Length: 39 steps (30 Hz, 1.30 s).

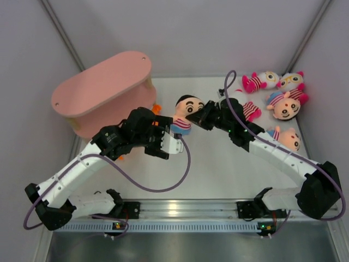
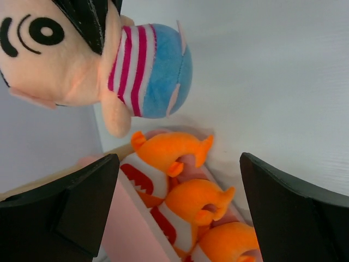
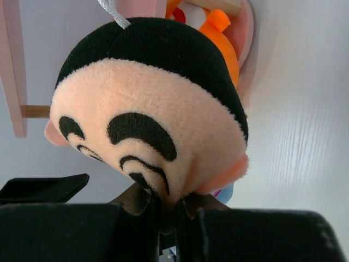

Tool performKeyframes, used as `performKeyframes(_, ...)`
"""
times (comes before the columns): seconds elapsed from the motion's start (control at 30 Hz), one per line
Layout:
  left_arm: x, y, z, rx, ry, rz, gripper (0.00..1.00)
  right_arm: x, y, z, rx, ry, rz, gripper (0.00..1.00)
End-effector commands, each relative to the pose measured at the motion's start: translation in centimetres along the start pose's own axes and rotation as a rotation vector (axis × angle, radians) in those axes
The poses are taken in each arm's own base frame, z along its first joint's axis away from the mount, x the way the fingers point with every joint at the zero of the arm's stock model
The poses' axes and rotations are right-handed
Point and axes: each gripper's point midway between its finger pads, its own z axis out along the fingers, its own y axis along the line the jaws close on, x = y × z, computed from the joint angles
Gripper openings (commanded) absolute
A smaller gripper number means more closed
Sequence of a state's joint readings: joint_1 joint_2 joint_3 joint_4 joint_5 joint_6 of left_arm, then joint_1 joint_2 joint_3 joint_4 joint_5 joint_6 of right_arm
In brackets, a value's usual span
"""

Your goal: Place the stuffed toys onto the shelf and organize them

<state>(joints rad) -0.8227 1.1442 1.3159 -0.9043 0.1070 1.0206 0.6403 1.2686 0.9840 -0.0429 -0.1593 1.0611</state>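
Note:
My right gripper [image 1: 200,117] is shut on the face of a boy doll [image 1: 187,107] with black hair, a red-white striped shirt and blue pants, holding it just right of the pink shelf [image 1: 103,90]. In the right wrist view the doll's head [image 3: 147,109] fills the frame and its cheek is pinched in the gripper [image 3: 172,213]. My left gripper [image 1: 163,143] is open and empty just below the doll. In the left wrist view its fingers [image 2: 60,213] flank the shelf's lower board [image 2: 131,234], with the doll [image 2: 82,54] above.
Several orange plush animals [image 2: 180,180] lie in a row on the shelf's lower tier. Other dolls lie at the far right: two white ones [image 1: 262,81], a boy [image 1: 286,103], another boy [image 1: 289,139], and a striped one [image 1: 250,111] partly under my right arm.

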Motion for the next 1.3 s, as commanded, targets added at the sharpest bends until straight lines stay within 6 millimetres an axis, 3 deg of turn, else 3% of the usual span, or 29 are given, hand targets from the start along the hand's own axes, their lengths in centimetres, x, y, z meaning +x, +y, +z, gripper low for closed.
performKeyframes(0.0,-1.0,2.4,0.3,-0.14,-0.01,0.196,0.98,-1.7,4.3,0.3,-0.138,-0.04,0.03,0.0)
performKeyframes(0.07,-1.4,1.3,1.6,-0.106,-0.014,0.291,0.98,-1.2,4.6,0.6,-0.166,-0.01,0.062,0.0)
performKeyframes(0.3,-1.4,3.8,3.6,-0.226,0.027,0.39,0.98,0.0,5.1,0.1,-0.222,0.041,0.116,0.0)
performKeyframes(0.4,-1.3,4.8,4.2,-0.271,0.048,0.39,0.9,0.7,5.7,-0.2,-0.25,0.075,0.127,0.0)
performKeyframes(0.57,-1.8,6.4,4.6,-0.327,0.057,0.396,0.56,1.7,6.8,-1.0,-0.296,0.125,0.141,0.0)
performKeyframes(0.6,-1.8,6.6,4.7,-0.329,0.06,0.395,0.37,1.8,6.7,-1.1,-0.296,0.126,0.141,0.0)
performKeyframes(0.67,-2.1,7.3,4.3,-0.346,0.055,0.381,0.15,1.6,6.8,-1.5,-0.302,0.114,0.13,0.0)
performKeyframes(0.73,-2.7,8.2,3.6,-0.373,0.04,0.356,0.07,1.5,6.8,-1.6,-0.296,0.11,0.105,0.0)
performKeyframes(0.8,-3.3,9.0,3.0,-0.398,0.03,0.335,0.06,1.2,7.0,-1.9,-0.287,0.111,0.077,0.13)
performKeyframes(0.83,-4.0,10.2,1.8,-0.438,0.008,0.295,0.05,0.8,6.7,-2.1,-0.277,0.102,0.036,0.27)
performKeyframes(0.87,-4.4,10.9,1.1,-0.461,-0.003,0.267,0.04,-0.1,7.6,-2.7,-0.288,0.083,0.006,0.53)
performKeyframes(0.9,-4.8,11.7,0.5,-0.483,-0.015,0.235,0.03,-0.6,7.5,-3.1,-0.271,0.071,-0.021,0.58)
performKeyframes(0.93,-5.6,13.5,-1.4,-0.536,-0.043,0.163,0.03,-1.8,6.6,-3.4,-0.23,0.033,-0.073,0.62)
performKeyframes(1.0,-5.8,15.5,-2.9,-0.583,-0.052,0.085,0.01,-3.9,7.3,-5.6,-0.204,-0.04,-0.135,0.68)
performKeyframes(1.03,-5.9,17.5,-5.2,-0.646,-0.071,0.017,0.01,-5.2,6.2,-6.2,-0.142,-0.093,-0.183,0.69)
performKeyframes(1.07,-5.8,18.4,-6.2,-0.678,-0.076,-0.008,0.01,-6.4,7.5,-8.1,-0.159,-0.148,-0.22,0.72)
performKeyframes(1.1,-5.5,19.3,-7.1,-0.713,-0.068,-0.037,0.01,-7.1,7.6,-8.8,-0.147,-0.179,-0.241,0.73)
performKeyframes(1.13,-5.5,20.7,-9.3,-0.772,-0.081,-0.08,0.01,-8.3,7.8,-10.4,-0.137,-0.241,-0.273,0.73)
performKeyframes(1.27,-3.8,23.6,-15.5,-0.929,-0.085,-0.211,0.02,-9.8,7.1,-13.0,-0.091,-0.323,-0.328,0.74)
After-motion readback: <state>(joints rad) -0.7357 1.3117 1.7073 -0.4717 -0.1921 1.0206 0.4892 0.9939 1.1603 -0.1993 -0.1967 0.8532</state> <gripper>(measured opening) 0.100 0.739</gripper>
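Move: Just ahead and to the right of the open left hand, roughly 8 cm forward, 7 cm right and near its height, is the stuffed boy doll. The right hand already pinches it by the face, with the doll's middle about 2 cm ahead, 3 cm left and 2 cm below that grip. From the left hand, the rightmost orange toy lies some 10 cm ahead, 9 cm left and 22 cm down; the shelf's middle is about 16 cm ahead, 25 cm left and 8 cm lower. Reaching about 5 cm forward and 4 cm right after a slight dip, the left hand tips its fingers up some 25 degrees and closes on the doll's blue lower body. The right hand holds the head almost still, easing leftward with a small roll, then opens and backs off up and right. The left hand swings the doll up about 20 cm and forward, turning counter-clockwise. ##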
